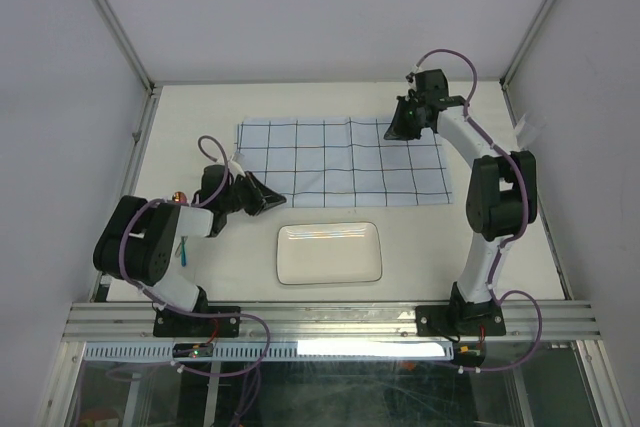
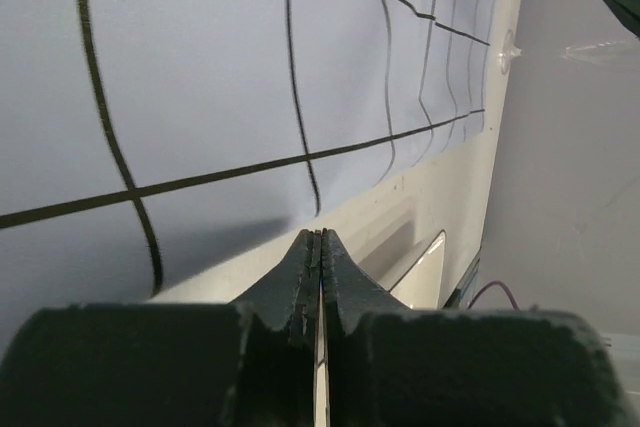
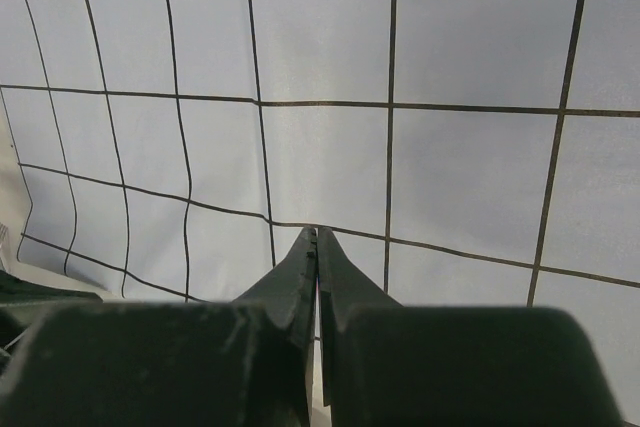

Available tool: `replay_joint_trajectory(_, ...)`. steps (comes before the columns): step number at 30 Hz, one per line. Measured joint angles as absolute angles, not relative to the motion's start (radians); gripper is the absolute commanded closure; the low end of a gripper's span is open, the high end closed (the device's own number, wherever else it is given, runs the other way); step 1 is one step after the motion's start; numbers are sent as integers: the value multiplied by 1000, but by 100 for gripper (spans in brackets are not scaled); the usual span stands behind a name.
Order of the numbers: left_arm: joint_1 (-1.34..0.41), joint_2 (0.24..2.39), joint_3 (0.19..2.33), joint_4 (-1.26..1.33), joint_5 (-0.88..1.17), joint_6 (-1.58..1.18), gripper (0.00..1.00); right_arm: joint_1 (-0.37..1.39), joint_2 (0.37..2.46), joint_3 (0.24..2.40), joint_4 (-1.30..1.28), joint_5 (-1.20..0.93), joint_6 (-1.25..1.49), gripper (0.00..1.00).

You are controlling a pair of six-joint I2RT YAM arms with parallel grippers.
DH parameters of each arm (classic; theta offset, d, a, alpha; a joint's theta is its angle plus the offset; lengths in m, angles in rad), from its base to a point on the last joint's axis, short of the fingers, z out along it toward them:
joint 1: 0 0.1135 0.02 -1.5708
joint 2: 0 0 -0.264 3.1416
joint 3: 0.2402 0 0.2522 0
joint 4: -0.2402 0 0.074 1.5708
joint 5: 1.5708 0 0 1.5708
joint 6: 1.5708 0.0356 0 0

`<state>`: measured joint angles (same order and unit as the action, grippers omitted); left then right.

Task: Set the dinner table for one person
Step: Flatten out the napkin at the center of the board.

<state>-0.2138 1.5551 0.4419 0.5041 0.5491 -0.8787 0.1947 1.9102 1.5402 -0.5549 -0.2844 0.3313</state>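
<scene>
The dinner table (image 1: 190, 127) is a cream-white top with aluminium rails. A pale-blue cloth (image 1: 340, 160) with dark grid lines lies flat across its middle. In front of the cloth sits a white rectangular plate (image 1: 328, 252). My left gripper (image 1: 275, 199) is shut at the cloth's near left edge, its tips (image 2: 320, 237) low over bare table beside the cloth (image 2: 220, 77), with nothing visible between them. The plate's corner (image 2: 425, 272) shows just past them. My right gripper (image 1: 398, 130) is shut above the cloth's far right part, its tips (image 3: 317, 234) well above the cloth (image 3: 320, 97).
A small orange thing (image 1: 178, 195) and a blue-green thing (image 1: 183, 247) lie partly hidden by the left arm's base. A white tag (image 1: 526, 128) hangs at the right rail. Grey walls enclose the table on three sides.
</scene>
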Motion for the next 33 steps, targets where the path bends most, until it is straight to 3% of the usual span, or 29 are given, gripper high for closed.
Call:
replay_joint_trajectory(16,-31,1753,411,693,632,-857,100,175,1910,1540,-564,-285,318,100)
replay_joint_trajectory(33,22,1750,270,876,682,-924,100,167,1910,1474,-560,-277,314,100)
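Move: The left hand's shut fingers hover about 4 cm above the napkin's near edge, with the spot to be touched almost straight below. The napkin's near left corner lies about 12 cm to the left and level with the hand; its middle is roughly 11 cm farther out and 15 cm to the right. The tray's middle sits some 11 cm nearer and 11 cm right. From the right hand, the near-edge spot is about 13 cm back, 25 cm left and 11 cm down. The left fingertips, still shut, come down some 3.5 cm onto the napkin's near edge and drag it to the left, the hand sweeping about 6 cm left along that edge, bowing slightly forward first and then easing back towards the base while turning a little counter-clockwise. The right hand, shut and clear above the napkin, sinks about 2.5 cm and drifts slightly right and back. ##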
